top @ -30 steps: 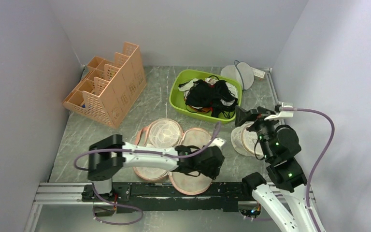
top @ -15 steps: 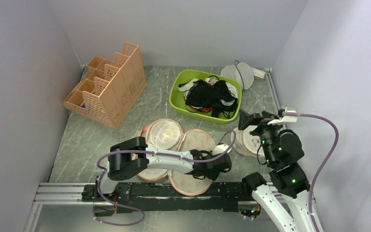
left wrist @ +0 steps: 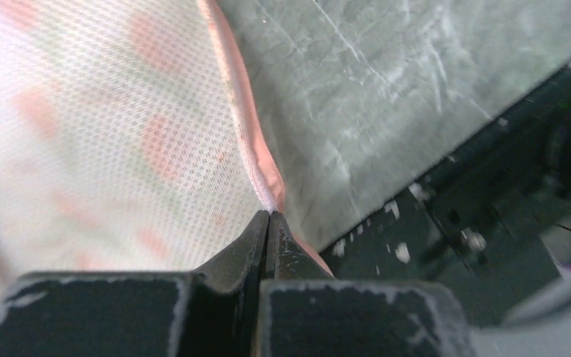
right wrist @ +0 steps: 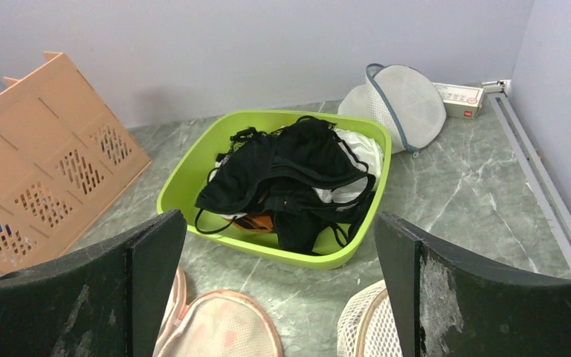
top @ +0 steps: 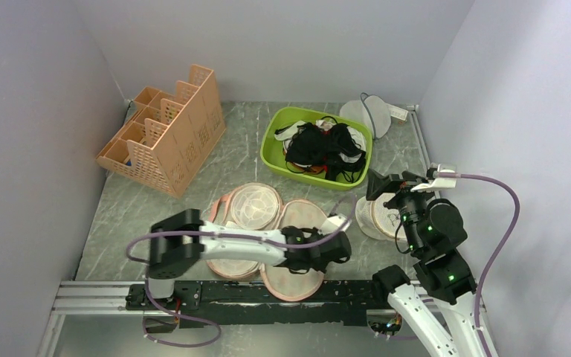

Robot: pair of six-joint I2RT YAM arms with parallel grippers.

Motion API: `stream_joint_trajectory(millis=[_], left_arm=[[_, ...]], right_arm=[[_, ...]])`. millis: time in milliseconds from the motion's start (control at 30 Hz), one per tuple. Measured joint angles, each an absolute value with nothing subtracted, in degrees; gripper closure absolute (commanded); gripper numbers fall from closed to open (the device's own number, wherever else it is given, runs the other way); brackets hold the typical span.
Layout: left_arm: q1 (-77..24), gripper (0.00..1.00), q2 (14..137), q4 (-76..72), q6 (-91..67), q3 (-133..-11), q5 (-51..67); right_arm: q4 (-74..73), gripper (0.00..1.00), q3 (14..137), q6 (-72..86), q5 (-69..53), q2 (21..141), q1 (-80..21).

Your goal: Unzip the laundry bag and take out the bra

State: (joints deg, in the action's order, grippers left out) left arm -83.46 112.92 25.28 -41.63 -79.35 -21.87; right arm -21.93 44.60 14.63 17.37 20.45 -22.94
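Observation:
The laundry bag point(top: 302, 216) lies flat near the table's front edge, beige with a faint red-and-green print and pink trim. In the left wrist view its fabric point(left wrist: 104, 134) fills the left side. My left gripper point(left wrist: 269, 216) is shut, its fingertips pinched on the pink trim at the bag's right edge. In the top view it point(top: 334, 249) sits low by the bag's waist. The bra is hidden. My right gripper point(top: 390, 182) hangs above the table at the right, wide open and holding nothing. In its wrist view it point(right wrist: 279, 219) looks toward the green bin.
A green bin point(top: 273, 137) of black garments stands behind the bag. An orange rack point(top: 167, 134) is at back left and a white mesh pouch point(top: 368, 115) at back right. A beige mesh disc point(top: 383, 216) lies under the right arm. A second pouch point(top: 253, 202) lies left of the bag.
My left gripper has closed onto the bag's pink trim while the arm shifted along the bag's front lobe. The right gripper shifted slightly early on and now holds still, open.

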Motion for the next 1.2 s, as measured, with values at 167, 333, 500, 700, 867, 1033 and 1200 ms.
stream_joint_trajectory(millis=[167, 333, 500, 700, 867, 1033, 1200], left_arm=[[-81.6, 0.93, 96.1, 23.8, -40.7, -71.7, -21.2], [-71.2, 0.93, 76.6, 19.8, -40.9, -59.7, -17.5], [-59.3, 0.93, 62.3, 20.3, -42.0, -48.2, -15.6], [-53.3, 0.93, 57.4, 26.8, -47.3, -40.9, -18.8], [-52.4, 0.93, 54.0, 32.5, -52.9, -34.5, -24.3], [-49.8, 0.93, 53.7, 36.2, -56.0, -33.6, -28.8], [-48.0, 0.93, 57.6, 37.6, -56.5, -33.6, -30.3]], right_arm=[[-22.2, 0.00, 44.6, 14.6, 17.4, 20.4, -22.9], [-22.1, 0.00, 44.6, 15.0, 17.2, 20.8, -22.9], [-21.3, 0.00, 44.4, 16.1, 15.8, 22.1, -22.9], [-19.6, 0.00, 43.4, 17.5, 13.2, 24.7, -22.9], [-19.0, 0.00, 43.3, 18.7, 9.8, 28.6, -22.9], [-17.8, 0.01, 42.6, 19.9, 5.9, 32.5, -22.9], [-16.7, 0.01, 41.7, 21.3, 2.3, 35.9, -22.9]])
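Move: The left hand already pinches the outer edge of the laundry bag's opened flap at the flap's right side. The rest of the laundry bag lies with its middle some 24 cm to the left, 10 cm ahead and about 3 cm lower. The green basket stands roughly 36 cm ahead and 2 cm left, the round mesh bag about 15 cm ahead and 17 cm right. From the open right hand, high up, the laundry bag's middle lies about 36 cm left, 2 cm back and 31 cm below. Keeping its pinch on the flap's edge, the left hand swings it over the laundry bag in an arch, rising about 14 cm while going forward and left, then sinking as it carries on to the bag's left rim, some 33 cm to the left and 10 cm forward in all, with the wrist turning about 50 degrees counter-clockwise. A little later the right hand, wide open and empty, starts down from its waiting place towards the laundry bag, drifting left, down and somewhat forward by about 10 cm while its fingers tip downward and swing to the left. ##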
